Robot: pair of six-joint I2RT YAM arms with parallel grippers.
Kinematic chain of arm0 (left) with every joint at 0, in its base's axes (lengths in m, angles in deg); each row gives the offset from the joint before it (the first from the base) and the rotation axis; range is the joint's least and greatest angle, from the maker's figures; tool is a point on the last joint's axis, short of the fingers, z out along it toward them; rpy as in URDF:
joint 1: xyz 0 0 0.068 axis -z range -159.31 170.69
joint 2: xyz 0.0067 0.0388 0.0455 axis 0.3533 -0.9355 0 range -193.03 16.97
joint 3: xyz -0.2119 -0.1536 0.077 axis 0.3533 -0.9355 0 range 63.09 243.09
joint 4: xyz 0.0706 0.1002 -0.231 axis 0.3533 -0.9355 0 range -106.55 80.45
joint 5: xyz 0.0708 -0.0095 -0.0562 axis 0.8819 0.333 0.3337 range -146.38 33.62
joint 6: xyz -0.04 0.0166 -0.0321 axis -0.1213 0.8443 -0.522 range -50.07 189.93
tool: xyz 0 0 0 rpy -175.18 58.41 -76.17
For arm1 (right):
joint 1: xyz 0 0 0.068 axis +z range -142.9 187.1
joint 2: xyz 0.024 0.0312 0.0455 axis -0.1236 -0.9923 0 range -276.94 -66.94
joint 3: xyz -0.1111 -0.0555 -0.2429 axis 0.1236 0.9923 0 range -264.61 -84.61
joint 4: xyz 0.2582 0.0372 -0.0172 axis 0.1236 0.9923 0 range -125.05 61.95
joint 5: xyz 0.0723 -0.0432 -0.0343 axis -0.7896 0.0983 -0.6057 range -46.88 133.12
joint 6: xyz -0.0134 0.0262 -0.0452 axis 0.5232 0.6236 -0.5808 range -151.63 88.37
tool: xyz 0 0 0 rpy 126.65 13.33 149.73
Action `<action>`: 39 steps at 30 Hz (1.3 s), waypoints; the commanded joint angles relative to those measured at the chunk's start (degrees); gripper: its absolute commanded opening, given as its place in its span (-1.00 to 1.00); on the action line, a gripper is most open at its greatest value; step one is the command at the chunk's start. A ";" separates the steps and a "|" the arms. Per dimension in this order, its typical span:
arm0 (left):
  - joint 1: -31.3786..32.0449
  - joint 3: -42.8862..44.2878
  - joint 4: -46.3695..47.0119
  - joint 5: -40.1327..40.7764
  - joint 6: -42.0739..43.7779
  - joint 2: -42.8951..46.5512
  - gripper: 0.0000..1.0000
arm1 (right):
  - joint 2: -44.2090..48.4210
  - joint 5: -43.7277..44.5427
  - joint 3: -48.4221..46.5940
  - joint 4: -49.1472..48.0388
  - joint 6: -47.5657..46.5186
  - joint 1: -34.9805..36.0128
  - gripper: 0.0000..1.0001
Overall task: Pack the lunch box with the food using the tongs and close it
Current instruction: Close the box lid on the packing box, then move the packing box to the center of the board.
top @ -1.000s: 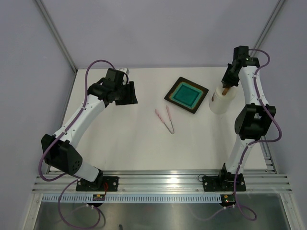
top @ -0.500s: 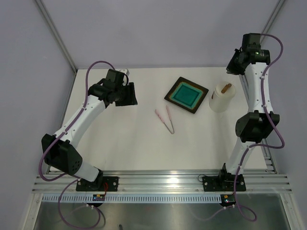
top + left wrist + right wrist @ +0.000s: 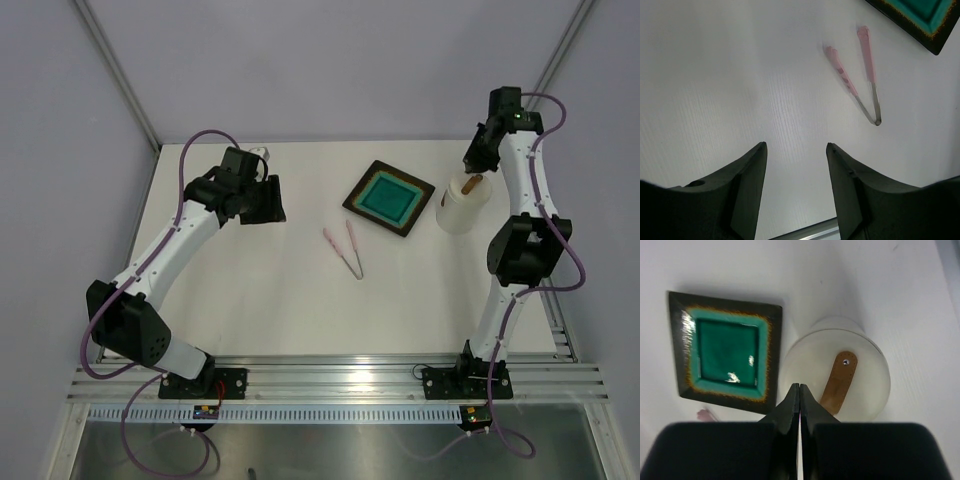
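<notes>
The lunch box (image 3: 462, 212) stands at the right of the table, its white lid (image 3: 867, 390) on it with the brown handle (image 3: 839, 382) on top. My right gripper (image 3: 799, 386) hangs shut and empty just above the lid's edge, left of the handle; the top view has it (image 3: 473, 160) over the box. The pink tongs (image 3: 346, 250) lie in a V mid-table, and in the left wrist view the tongs (image 3: 846, 80) are ahead and to the right of my open, empty left gripper (image 3: 796, 145), which hovers at the left (image 3: 272, 202). No food shows.
A black square tray (image 3: 356, 199) with a teal centre lies between the tongs and the lunch box; its rim (image 3: 676, 345) shows in the right wrist view too. The table's right edge runs just beyond the box.
The right gripper rose away from the lid's handle, then came back down close over the lid. The lid stayed on the box. The left arm held still.
</notes>
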 commanded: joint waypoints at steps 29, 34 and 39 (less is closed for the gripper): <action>-0.22 0.42 1.52 0.36 1.49 2.51 0.08 | -10.70 10.35 -17.73 1.31 1.73 -0.43 -1.00; -0.48 0.15 1.26 0.71 1.66 2.95 0.08 | -14.83 8.51 -18.43 -0.71 1.91 -0.70 -0.99; -0.40 -0.72 1.17 1.15 1.67 3.38 0.08 | -17.39 8.50 -16.78 0.87 1.91 -0.96 -1.00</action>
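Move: The right gripper hangs shut over the packing box: its lid lies about 6 cm below the fingertips, its middle some 2 cm back and 2 cm to the right. The empty green plate is about 17 cm to this hand's left and 2 cm farther out, 21 cm down; the pink tongs lie some 29 cm left and 14 cm back, equally low. From the idle left hand the lid is roughly 48 cm right, 13 cm ahead and 3 cm lower. Drop the shut right gripper quickly, about 6 cm towards the box lid, and keep it low briefly. Lift it some 10 cm, then swing it forward and to the right and bring it down again at the lid's far side, ending about 6 cm farther out and 3 cm farther right than it began, turned slightly clockwise. ##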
